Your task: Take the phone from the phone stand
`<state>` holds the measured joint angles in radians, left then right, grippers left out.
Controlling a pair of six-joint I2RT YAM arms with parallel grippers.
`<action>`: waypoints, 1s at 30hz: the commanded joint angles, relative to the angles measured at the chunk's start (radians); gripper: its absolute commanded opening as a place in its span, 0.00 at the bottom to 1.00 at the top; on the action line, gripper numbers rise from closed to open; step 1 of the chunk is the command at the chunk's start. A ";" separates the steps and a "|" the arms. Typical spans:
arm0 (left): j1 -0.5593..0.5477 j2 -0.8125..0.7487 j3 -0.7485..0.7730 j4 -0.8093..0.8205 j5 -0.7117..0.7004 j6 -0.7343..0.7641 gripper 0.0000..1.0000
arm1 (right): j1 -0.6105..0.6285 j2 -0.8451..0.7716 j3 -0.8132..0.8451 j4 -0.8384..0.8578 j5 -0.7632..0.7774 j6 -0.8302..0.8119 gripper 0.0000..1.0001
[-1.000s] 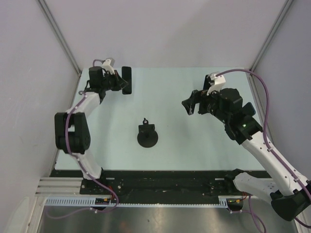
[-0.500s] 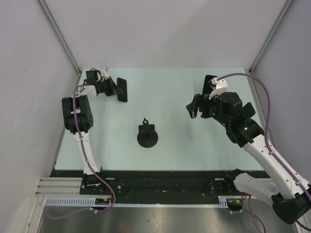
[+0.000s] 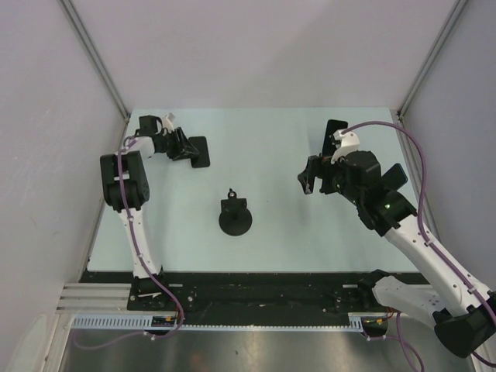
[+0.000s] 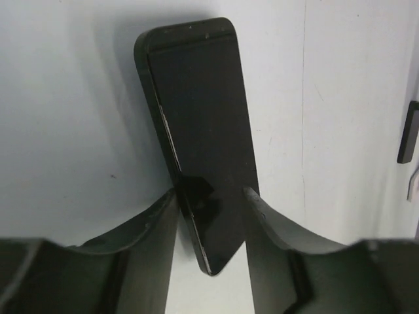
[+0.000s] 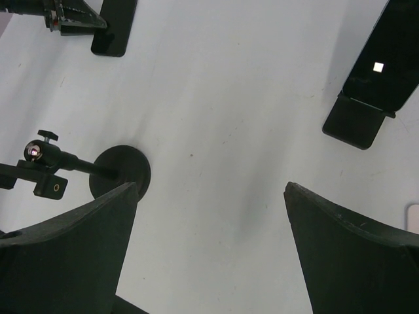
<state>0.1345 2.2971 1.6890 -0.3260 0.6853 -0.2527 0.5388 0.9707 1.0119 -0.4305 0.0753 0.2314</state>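
Note:
The black phone [image 4: 196, 124] stands upright on the table at the far left, off the stand, seen too as a dark slab [image 3: 200, 151]. My left gripper [image 4: 211, 193] stands low around its lower end, jaws parted to about the phone's width, and the fingers [image 4: 154, 226] no longer pinch it. The phone stand [image 3: 234, 217], a black round base with a small clamp head, stands empty mid-table and shows in the right wrist view [image 5: 121, 171]. My right gripper [image 5: 209, 186] hovers wide open to the right of the stand [image 3: 310, 177], holding nothing.
A second black flat object with a small white square [image 5: 383, 59] stands propped at the far right [image 3: 335, 133]. White enclosure walls rise close on the left, rear and right. The right arm's purple cable [image 3: 418, 163] arcs over the table's right side.
The left gripper, shut on the upright phone a second ago, has lowered it onto the table at the far left and opened its jaws. The right arm drifted slightly.

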 commanded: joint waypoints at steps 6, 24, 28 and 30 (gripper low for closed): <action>0.001 -0.057 -0.006 -0.024 -0.141 0.026 0.78 | -0.002 0.010 -0.010 0.032 0.007 -0.003 1.00; -0.088 0.015 0.083 -0.022 -0.196 -0.023 0.93 | -0.002 0.019 -0.036 0.044 -0.011 -0.006 1.00; -0.101 0.039 0.095 -0.022 -0.165 -0.039 0.94 | -0.002 0.014 -0.038 0.045 -0.012 -0.004 1.00; -0.102 0.045 0.100 -0.022 -0.159 -0.046 0.94 | -0.002 0.013 -0.039 0.045 -0.012 -0.001 1.00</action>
<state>0.0479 2.2971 1.7622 -0.3168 0.5037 -0.2676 0.5388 0.9947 0.9695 -0.4179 0.0704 0.2310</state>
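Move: The phone already lies on the far left of the table, its middle only some 2 cm ahead of the left hand, 3 cm to its right and 2 cm below, with the half-open fingers about its nearer half. The phone stand, now empty, is about 26 cm back and 20 cm to the right of that hand. From the right hand the phone lies roughly 27 cm ahead, 46 cm to the left and 26 cm lower. The phone is left on the table as the left fingers go on opening from about half to nearly full width. The left hand first eases up about 1 cm, then drifts forward and to the right low over the phone, about 2.5 cm forward and 2 cm right in all, rolling some 10 degrees with its left side rising. The right hand, wide open, sinks about 2.5 cm in free air. ##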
